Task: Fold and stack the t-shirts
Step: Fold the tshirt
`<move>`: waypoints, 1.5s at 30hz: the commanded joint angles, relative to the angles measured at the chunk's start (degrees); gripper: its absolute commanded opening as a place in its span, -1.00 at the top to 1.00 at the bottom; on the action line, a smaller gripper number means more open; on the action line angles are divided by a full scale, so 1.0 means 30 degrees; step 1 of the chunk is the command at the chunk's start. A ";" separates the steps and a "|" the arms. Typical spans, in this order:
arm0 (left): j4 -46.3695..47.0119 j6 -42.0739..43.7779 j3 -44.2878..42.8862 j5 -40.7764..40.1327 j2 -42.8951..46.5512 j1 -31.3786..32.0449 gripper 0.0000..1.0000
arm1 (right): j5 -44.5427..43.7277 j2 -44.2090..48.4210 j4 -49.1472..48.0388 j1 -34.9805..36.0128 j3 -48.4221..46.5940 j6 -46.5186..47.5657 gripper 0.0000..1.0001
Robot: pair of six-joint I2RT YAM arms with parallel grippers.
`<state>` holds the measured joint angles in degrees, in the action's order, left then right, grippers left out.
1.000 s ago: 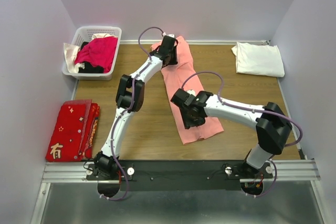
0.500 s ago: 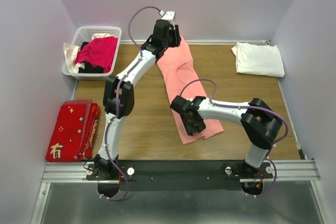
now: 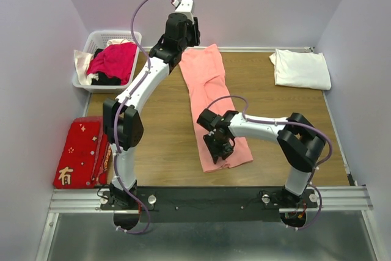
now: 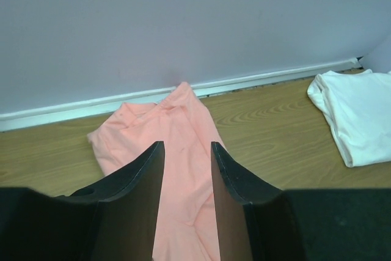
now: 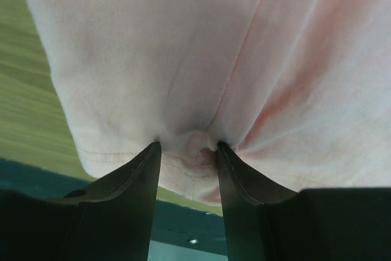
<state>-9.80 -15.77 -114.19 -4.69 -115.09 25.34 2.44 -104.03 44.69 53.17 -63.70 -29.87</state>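
The salmon-pink t-shirt (image 3: pixel 211 90) lies as a long narrow strip from the back wall toward the near edge. My left gripper (image 3: pixel 189 33) hangs open above its far end, holding nothing. In the left wrist view the pink t-shirt (image 4: pixel 177 126) shows through the gap of the left gripper (image 4: pixel 187 145). My right gripper (image 3: pixel 219 145) is at the near end, part open around the bunched hem of the pink t-shirt (image 5: pixel 183 47); in the right wrist view the cloth fills the right gripper (image 5: pixel 188 146). The white t-shirt (image 3: pixel 300 68) lies folded at the back right, also seen as the white t-shirt (image 4: pixel 357 114).
A white basket (image 3: pixel 91 44) with magenta and other clothes stands at the back left. A flat red cloth with gold characters (image 3: pixel 82 151) lies at the left near edge. The back wall runs right behind the pink t-shirt's far end.
My left gripper has let go of the pink t-shirt's far end and risen up. The right gripper has dragged the near end toward the left and the near edge.
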 commanded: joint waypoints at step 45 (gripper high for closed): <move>-0.6752 -0.5143 1.7638 -0.1722 1.4336 0.0487 0.10 | -0.7078 0.6344 -0.0630 0.1907 0.1279 -0.5685 -0.01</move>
<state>-28.25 -26.98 -70.15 -14.41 -78.11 25.36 -9.56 -86.96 36.67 59.02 -65.71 -40.97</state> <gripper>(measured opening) 0.448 0.504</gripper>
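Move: The pink t-shirt's near hem runs about 3 cm back from the right hand's fingertips and level sideways, just 1 cm below; the middle of the shirt lies some 22 cm ahead and 4 cm to the left. From the left hand, high up and empty, that near hem is about 44 cm back, 8 cm right and 32 cm down. The shirt's far end lies 9 cm ahead of the left hand and 4 cm right, the basket 8 cm ahead and 32 cm left. Pressing its half-open fingertips into the cloth by the near hem, the right hand drags left about 13 cm, tilting some 20 degrees, then eases back right and forward while low and lifts clear, about 10 cm up. Meanwhile the empty left hand leaves the far end, drawing back some 20 cm, left and finally down beside the shirt, fingers tipping downward. ##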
